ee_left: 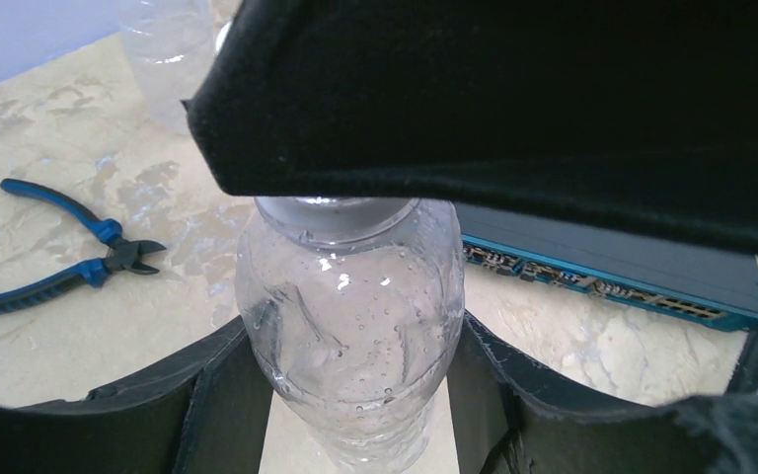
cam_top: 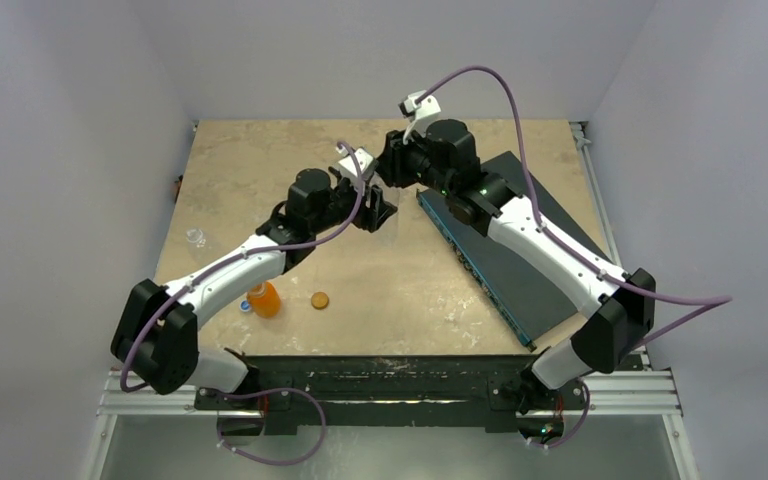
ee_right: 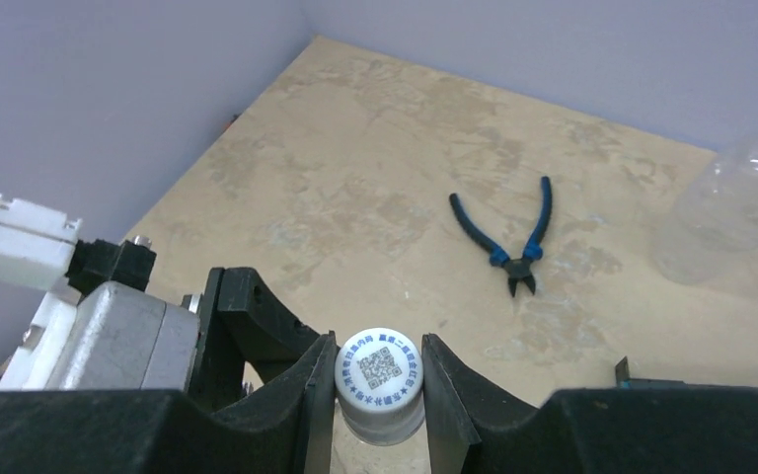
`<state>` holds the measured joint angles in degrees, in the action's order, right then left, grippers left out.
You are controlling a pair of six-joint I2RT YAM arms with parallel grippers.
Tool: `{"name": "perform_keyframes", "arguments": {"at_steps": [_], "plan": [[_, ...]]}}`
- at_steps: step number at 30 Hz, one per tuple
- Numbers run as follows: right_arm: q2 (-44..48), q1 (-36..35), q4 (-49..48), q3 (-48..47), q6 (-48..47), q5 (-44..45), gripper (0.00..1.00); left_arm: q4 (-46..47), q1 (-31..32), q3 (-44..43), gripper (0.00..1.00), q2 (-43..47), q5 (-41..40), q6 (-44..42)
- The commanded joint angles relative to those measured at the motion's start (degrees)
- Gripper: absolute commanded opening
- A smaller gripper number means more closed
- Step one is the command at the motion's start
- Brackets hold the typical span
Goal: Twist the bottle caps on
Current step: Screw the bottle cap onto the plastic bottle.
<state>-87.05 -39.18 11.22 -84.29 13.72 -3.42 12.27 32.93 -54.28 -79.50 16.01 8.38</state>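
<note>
My left gripper (ee_left: pixel 352 331) is shut on a clear bottle (ee_left: pixel 350 316) that is held upright above the table, one finger on each side of its body. My right gripper (ee_right: pixel 378 346) is shut on a white bottle cap (ee_right: pixel 380 380) printed with a blue code. This cap sits on the held bottle's neck, and its lower edge (ee_left: pixel 336 207) shows under the right gripper's black body. In the top view the left gripper (cam_top: pixel 378 212) and the right gripper (cam_top: pixel 392 170) meet at mid-table. A squat orange bottle (cam_top: pixel 265 298), a blue cap (cam_top: pixel 246 305) and an orange-brown cap (cam_top: pixel 320 299) lie near the front.
Blue-handled pliers (ee_right: pixel 513 232) lie on the table beyond the grippers. Another clear bottle (ee_right: pixel 740 197) with a whitish cap stands apart, and one (cam_top: pixel 196 238) shows at the table's left edge. A dark flat box with a blue edge (cam_top: pixel 520 240) lies on the right.
</note>
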Motion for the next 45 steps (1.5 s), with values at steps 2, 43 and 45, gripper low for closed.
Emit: {"name": "perform_keyframes", "arguments": {"at_steps": [2, 43, 45], "plan": [[-0.79, -4.28, 7.24, -2.97, 2.37, 9.00, 0.18, 9.27, 0.16, -5.90, 0.00, -1.46, -9.14, 0.62], [14.97, 8.31, -2.87, 9.95, -1.64, -23.85, 0.88, -1.86, -2.06, -1.75, 0.00, 5.31, 13.00, -7.99], [15.14, 9.80, -4.08, 10.27, -1.81, -28.60, 0.88, -2.92, -2.29, -1.44, 0.00, 6.24, 15.51, -8.12]]}}
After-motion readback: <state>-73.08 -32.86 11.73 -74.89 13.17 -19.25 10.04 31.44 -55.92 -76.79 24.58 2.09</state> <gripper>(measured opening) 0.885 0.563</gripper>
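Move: The right gripper already pinches the white cap between its pads on the neck of the plastic bottle, whose body the left gripper holds; from the left hand the cap is about 10 cm up and some 2 cm ahead. Beyond the right hand, the pliers lie roughly 25 cm ahead, 6 cm left and 30 cm below. The standing capped bottle is about 35 cm ahead, 11 cm right, its middle 20 cm lower. Finish the twist by turning the right gripper a last 8 degrees or so clockwise on the cap, then open it wide to let go while easing up. Draw it back and to the right off the bottle, about 5 cm back in all, swinging the wrist counter-clockwise. Keep the left grip on the bottle and raise it some 2.5 cm, fingers tipping up slightly, turning clockwise late. ##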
